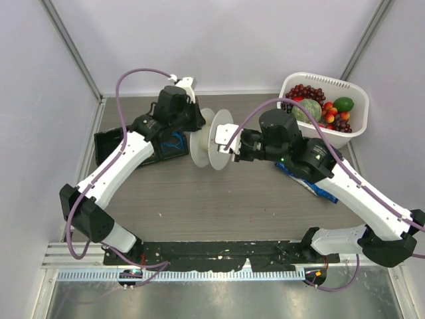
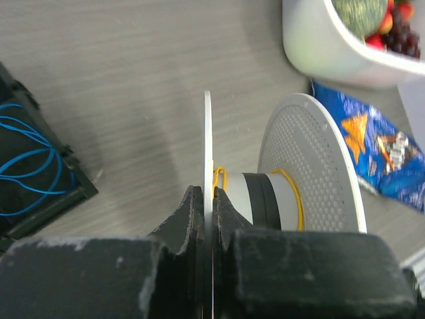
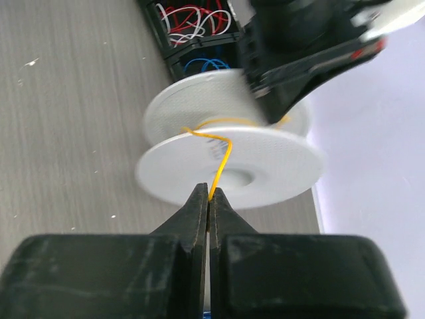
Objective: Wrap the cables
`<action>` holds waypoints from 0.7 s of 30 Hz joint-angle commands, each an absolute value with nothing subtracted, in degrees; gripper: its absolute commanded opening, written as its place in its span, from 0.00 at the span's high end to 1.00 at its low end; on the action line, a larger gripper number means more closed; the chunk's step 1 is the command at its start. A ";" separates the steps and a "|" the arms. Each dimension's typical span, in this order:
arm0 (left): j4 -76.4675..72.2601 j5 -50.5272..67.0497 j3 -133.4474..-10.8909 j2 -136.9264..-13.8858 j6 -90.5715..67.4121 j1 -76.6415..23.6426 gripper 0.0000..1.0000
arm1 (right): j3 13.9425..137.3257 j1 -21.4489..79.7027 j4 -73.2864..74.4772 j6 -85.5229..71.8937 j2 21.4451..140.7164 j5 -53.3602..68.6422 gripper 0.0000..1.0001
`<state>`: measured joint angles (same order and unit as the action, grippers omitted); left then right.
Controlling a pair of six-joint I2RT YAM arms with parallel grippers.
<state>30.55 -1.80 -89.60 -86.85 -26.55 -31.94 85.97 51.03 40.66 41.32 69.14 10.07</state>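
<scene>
A white plastic spool (image 1: 211,139) is held up on edge over the table's middle back. My left gripper (image 2: 208,194) is shut on the rim of one spool flange (image 2: 207,146). A thin yellow-orange cable (image 2: 219,178) is wound around the spool core in a few turns. My right gripper (image 3: 210,197) is shut on the free end of the cable (image 3: 221,163), which runs up over the near flange (image 3: 232,166) into the spool. In the top view my right gripper (image 1: 234,147) sits just right of the spool and my left gripper (image 1: 196,123) just behind it.
A black tray (image 1: 133,143) with a blue wire coil (image 2: 20,159) lies at the left; red and white coils (image 3: 192,18) show behind it. A white basket (image 1: 338,88) of fruit stands back right. A blue snack bag (image 2: 372,143) lies under my right arm.
</scene>
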 commanded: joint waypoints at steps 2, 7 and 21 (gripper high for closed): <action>23.21 8.25 -85.09 -80.34 -21.10 -34.10 1.00 | 92.37 50.37 35.77 41.14 73.20 6.33 0.99; 20.92 17.04 -79.20 -75.42 -15.65 -34.28 1.00 | 96.68 43.61 35.86 38.76 77.16 9.57 0.99; 1.45 47.36 -76.99 -73.64 -36.42 -15.66 1.00 | 93.52 20.49 45.00 36.40 79.54 36.36 0.99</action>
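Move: The left hand already pinches the spool by the rim of its left flange. The spool's middle is about 4 cm right, 4 cm back and 5 cm below that hand. From the right hand, which holds the yellow cable's end, the spool's middle is some 5 cm ahead, 7 cm left and 6 cm below. The blue cable lies on the table about 12 cm left and 4 cm back of the left hand. The chips bag is roughly 32 cm right and 6 cm back of the right hand. Forward, then bending to the right, the right hand carries the pinched yellow cable about 12 cm out past the spool's right flange to its far side, rising slightly, then sinking. The left hand keeps its grip on the flange and pulls the spool back nearly 10 cm towards the base, dipping, then rising and just starting forward again, while turning clockwise by almost 30 degrees. ##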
